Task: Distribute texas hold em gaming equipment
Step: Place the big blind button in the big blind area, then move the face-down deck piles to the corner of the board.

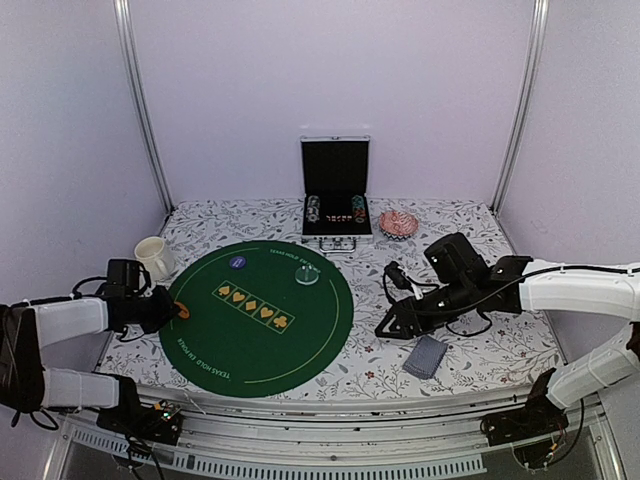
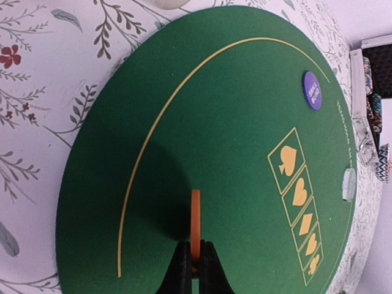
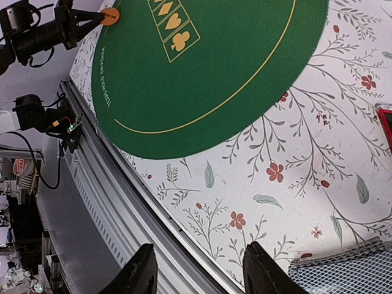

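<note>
My left gripper is shut on an orange disc, held on edge just above the left rim of the green felt mat. The right wrist view also catches that orange disc. A dark blue disc and a pale disc lie on the mat's far half. A stack of cards with grey-blue backs lies on the tablecloth right of the mat. My right gripper hangs open and empty over the tablecloth, just left of the cards.
An open black chip case stands at the back centre, with a red patterned object beside it. A white mug sits at the mat's far left. The metal front rail runs along the front table edge.
</note>
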Tool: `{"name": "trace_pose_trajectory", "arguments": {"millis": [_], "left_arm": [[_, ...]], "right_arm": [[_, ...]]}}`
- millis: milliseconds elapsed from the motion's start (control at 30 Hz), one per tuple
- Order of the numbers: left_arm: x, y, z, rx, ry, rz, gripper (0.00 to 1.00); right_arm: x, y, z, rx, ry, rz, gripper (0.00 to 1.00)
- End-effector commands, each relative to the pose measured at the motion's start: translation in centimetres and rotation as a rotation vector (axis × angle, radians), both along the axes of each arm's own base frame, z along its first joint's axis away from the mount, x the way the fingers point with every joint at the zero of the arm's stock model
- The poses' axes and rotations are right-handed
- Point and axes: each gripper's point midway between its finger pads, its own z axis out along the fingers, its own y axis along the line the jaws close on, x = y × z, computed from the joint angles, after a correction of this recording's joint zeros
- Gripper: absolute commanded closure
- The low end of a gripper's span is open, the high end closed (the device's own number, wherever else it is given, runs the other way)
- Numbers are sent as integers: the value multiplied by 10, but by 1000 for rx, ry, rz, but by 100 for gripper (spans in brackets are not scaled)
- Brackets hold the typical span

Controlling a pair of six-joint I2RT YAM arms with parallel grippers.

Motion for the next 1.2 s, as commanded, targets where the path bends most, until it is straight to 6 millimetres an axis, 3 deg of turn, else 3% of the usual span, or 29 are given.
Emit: {"name": "trace_pose_trajectory", "arguments": {"millis": [0, 133, 233, 433, 600, 700, 800, 833, 900, 1000, 1167], "left_arm": [[1, 0, -2, -25, -13, 9, 100], [-5, 14, -4, 21, -5, 82, 99], [-7, 19, 0, 35, -19, 114, 69], [-12, 30, 12, 77, -45, 166, 35], [-13, 32, 26, 102, -90, 162, 18], [-8, 30, 40, 122, -130, 127, 14], [6, 20, 73, 203, -228, 35, 11], [11, 14, 88, 248, -271, -3, 9], [19, -5, 119, 359, -361, -96, 5], [21, -27, 150, 466, -446, -185, 2], [19, -76, 166, 466, -514, -380, 2]], "right_arm": [[10, 5, 11, 9, -21, -16, 50], [13, 4, 13, 4, -28, -31, 48], [16, 1, 16, -13, -37, -50, 47], [27, -8, 23, -77, -79, -98, 44], [36, -16, 32, -125, -120, -134, 40], [45, -28, 35, -196, -154, -185, 26], [57, -43, 43, -262, -202, -249, 3], [60, -48, 45, -277, -211, -268, 1], [64, -55, 46, -298, -221, -294, 1], [68, -64, 42, -334, -217, -326, 1], [74, -74, 41, -362, -232, -380, 1]]}}
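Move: The big blind button is still pinched on edge in the left fingers, its middle about 1 cm ahead, 2 cm right and 2 cm below that hand, over the mat's left rim. From the left hand, the small blind button is roughly 16 cm ahead and 16 cm right; the mug, 13 cm ahead and 4 cm left. The right hand has the ALL IN triangle about 11 cm ahead, 3 cm right, 12 cm below; card deck 9 cm right, 2 cm back. Staying low at first, the left hand opens its fingers from shut to wide while easing some 3 cm left, letting go of the big blind button; then it lifts away about 15 cm, swinging right as the fingers tip up. The empty right hand travels forward and right, rising some 4 cm, towards the ALL IN triangle, turning clockwise and opening from half to wide. ##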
